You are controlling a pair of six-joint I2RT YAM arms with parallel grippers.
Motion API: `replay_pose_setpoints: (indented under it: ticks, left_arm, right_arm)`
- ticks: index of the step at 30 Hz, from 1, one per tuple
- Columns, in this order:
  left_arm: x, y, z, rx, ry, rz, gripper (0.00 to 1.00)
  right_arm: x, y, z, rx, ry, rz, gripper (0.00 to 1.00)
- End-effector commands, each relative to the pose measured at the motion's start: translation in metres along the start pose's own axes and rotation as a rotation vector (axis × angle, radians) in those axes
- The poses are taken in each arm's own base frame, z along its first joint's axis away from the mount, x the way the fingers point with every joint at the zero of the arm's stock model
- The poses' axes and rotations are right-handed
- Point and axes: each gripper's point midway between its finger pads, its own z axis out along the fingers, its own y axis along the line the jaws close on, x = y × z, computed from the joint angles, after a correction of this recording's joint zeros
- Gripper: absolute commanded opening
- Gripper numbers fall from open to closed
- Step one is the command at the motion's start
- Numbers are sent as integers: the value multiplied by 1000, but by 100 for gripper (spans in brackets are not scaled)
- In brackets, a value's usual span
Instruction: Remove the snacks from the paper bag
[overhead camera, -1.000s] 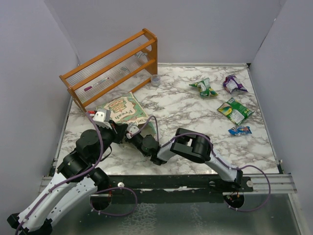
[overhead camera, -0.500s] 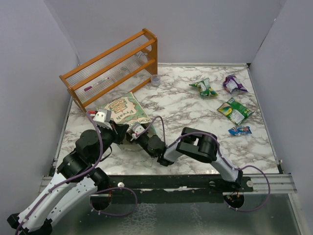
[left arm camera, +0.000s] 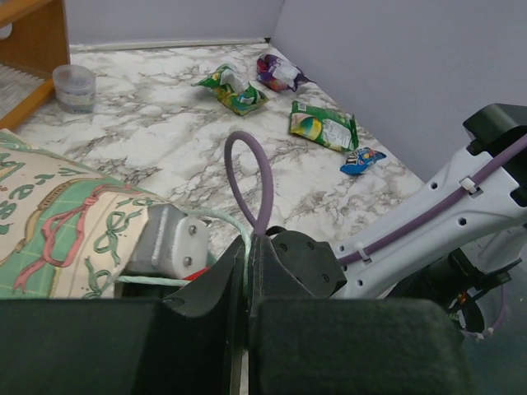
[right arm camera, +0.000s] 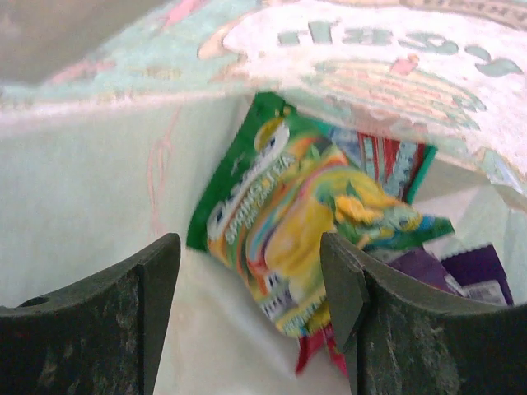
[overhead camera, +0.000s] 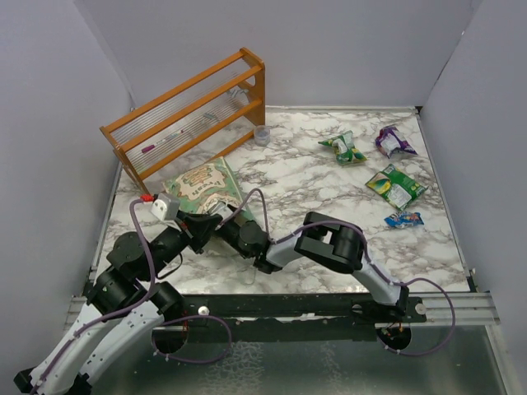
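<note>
The green paper bag (overhead camera: 200,183) lies on the marble table below the rack, mouth toward the arms. My left gripper (overhead camera: 200,224) is shut on the bag's pale green cord handle (left arm camera: 237,240) at the mouth. My right gripper (right arm camera: 249,262) is open inside the bag, its fingers either side of a green-yellow multicolour snack packet (right arm camera: 288,216). A red packet (right arm camera: 397,164) and a purple one (right arm camera: 465,273) lie behind it. On the table at the right lie a green packet (overhead camera: 344,148), a purple one (overhead camera: 394,141), a bigger green one (overhead camera: 395,185) and a small blue one (overhead camera: 403,219).
An orange wooden rack (overhead camera: 189,111) stands at the back left, a small clear plastic cup (overhead camera: 262,135) beside its right end. Grey walls close in the table on three sides. The right arm's elbow (overhead camera: 331,243) sits just right of the bag.
My right gripper has opened in the bag's mouth. The left arm has risen slightly with the handle, and the bag has shifted slightly up and left.
</note>
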Motion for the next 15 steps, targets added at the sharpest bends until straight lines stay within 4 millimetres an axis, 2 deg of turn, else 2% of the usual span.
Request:
replay_pose_setpoints:
  ticks: [1, 4, 9, 10, 15]
  left_arm:
    - [3, -21, 6, 120, 29, 11, 0]
    - [8, -26, 10, 146, 56, 14, 0]
    - [9, -25, 11, 145, 63, 15, 0]
    - [8, -25, 11, 144, 60, 15, 0]
    - [5, -20, 9, 110, 41, 13, 0]
  right_arm:
    - [11, -8, 26, 51, 18, 65, 69]
    - [31, -20, 39, 112, 73, 99, 69]
    - [35, -17, 54, 95, 75, 130, 65]
    - [35, -17, 57, 92, 72, 134, 62]
    - [37, -18, 60, 78, 77, 164, 34]
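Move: Deep in the bag, the green-and-yellow snack pouch lies about 8 cm ahead of the right hand, 5 cm to its left and some 3 cm lower. Past that pouch a teal-and-red packet shows, roughly 12 cm ahead of this hand and 4 cm left; a purple packet sits about 12 cm ahead and 1 cm left. From the left hand, holding the bag's cord, the pouch is some 18 cm ahead, 12 cm left and 22 cm below. Reaching deeper into the bag, the right hand slides about 5 cm forward and 3 cm left towards the green-and-yellow pouch, lifting a centimetre and then dipping back down, its fingers tipping slightly downward. Late in the reach the wide-open fingers begin to close over the near part of the pouch, still well apart. The left hand keeps the cord pinched and shifts about 2 cm right and 1 cm down. ##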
